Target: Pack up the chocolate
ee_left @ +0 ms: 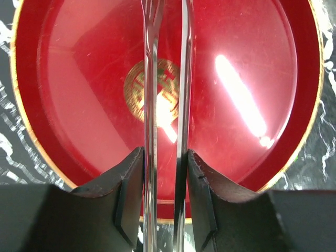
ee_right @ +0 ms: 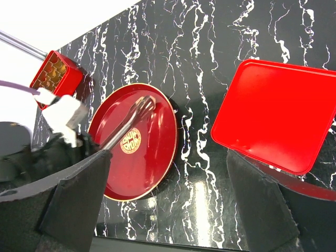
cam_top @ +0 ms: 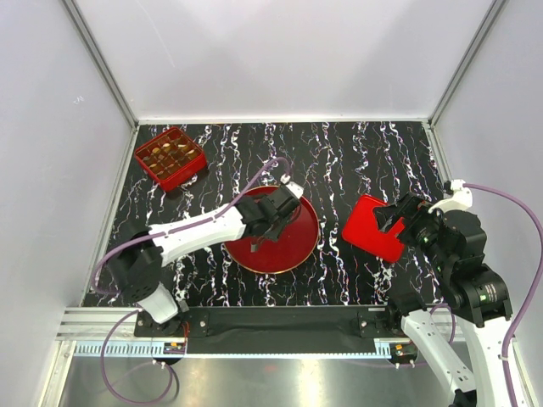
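Observation:
Several brown and tan chocolate pieces (cam_top: 170, 156) sit in the compartments of a red square box (cam_top: 193, 163) at the table's far left; the box also shows in the right wrist view (ee_right: 59, 79). My left gripper (cam_top: 270, 222) hovers over the round red plate (cam_top: 297, 246) and is shut on metal tongs (ee_left: 152, 79), whose two arms reach over the plate's gold emblem (ee_left: 137, 86). No chocolate shows on the plate (ee_left: 247, 63). My right gripper (cam_top: 399, 222) is open and empty, beside a red square lid (cam_top: 373, 225).
The lid (ee_right: 278, 115) lies right of the plate (ee_right: 152, 152) on the black marbled table (ee_right: 199, 63). White walls enclose the table on three sides. The tongs (ee_right: 126, 123) slant across the plate in the right wrist view.

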### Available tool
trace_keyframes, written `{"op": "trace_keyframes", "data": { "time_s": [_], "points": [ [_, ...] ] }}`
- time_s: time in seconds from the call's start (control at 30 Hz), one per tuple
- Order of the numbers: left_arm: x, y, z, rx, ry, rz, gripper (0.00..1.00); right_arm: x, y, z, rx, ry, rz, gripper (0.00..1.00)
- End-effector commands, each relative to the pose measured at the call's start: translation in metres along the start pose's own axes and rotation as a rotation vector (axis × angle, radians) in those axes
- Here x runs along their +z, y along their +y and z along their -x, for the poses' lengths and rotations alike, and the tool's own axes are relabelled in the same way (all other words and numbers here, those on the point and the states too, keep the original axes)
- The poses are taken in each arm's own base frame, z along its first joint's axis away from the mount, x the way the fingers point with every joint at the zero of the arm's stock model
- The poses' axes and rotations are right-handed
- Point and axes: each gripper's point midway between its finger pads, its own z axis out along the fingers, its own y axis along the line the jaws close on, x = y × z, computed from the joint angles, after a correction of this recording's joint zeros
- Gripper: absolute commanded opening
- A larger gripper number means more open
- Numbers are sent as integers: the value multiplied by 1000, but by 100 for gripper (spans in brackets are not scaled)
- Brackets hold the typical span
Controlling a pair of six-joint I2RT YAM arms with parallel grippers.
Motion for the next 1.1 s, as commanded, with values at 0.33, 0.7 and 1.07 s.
{"op": "trace_keyframes", "data": {
  "time_s": [0.33, 0.7, 1.07],
  "points": [
    [-94, 46, 38, -139, -136, 92, 36, -14, 12, 16, 24, -61, 49, 100],
    [-114, 196, 59, -395, -148, 301, 36, -12, 16, 11, 34, -49, 80, 100],
    [-92, 328, 23, -699, -57, 470, 35, 1, 22, 4, 32, -22, 117, 100]
  ]
}}
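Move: The left hand already pinches the last cream chocolate just over the round red tray; the divided red box it is taken to lies some 29 cm to its left and 11 cm ahead, nearly level in height. The tray's middle is about 6 cm left and 5 cm back, 2 cm below; the flat red lid lies roughly 18 cm right and 5 cm back. From the idle right hand the box is about 46 cm left, 17 cm ahead and 20 cm lower. Up first, nearly straight off the tray by about 7 cm, then in a fast sweep left and forward, still rising, towards the red box; the left hand travels some 27 cm left and 12 cm forward, turning about 45 degrees counter-clockwise. The long fingertips keep their pinch on the cream chocolate, and near the end the hand starts sinking over the box. ##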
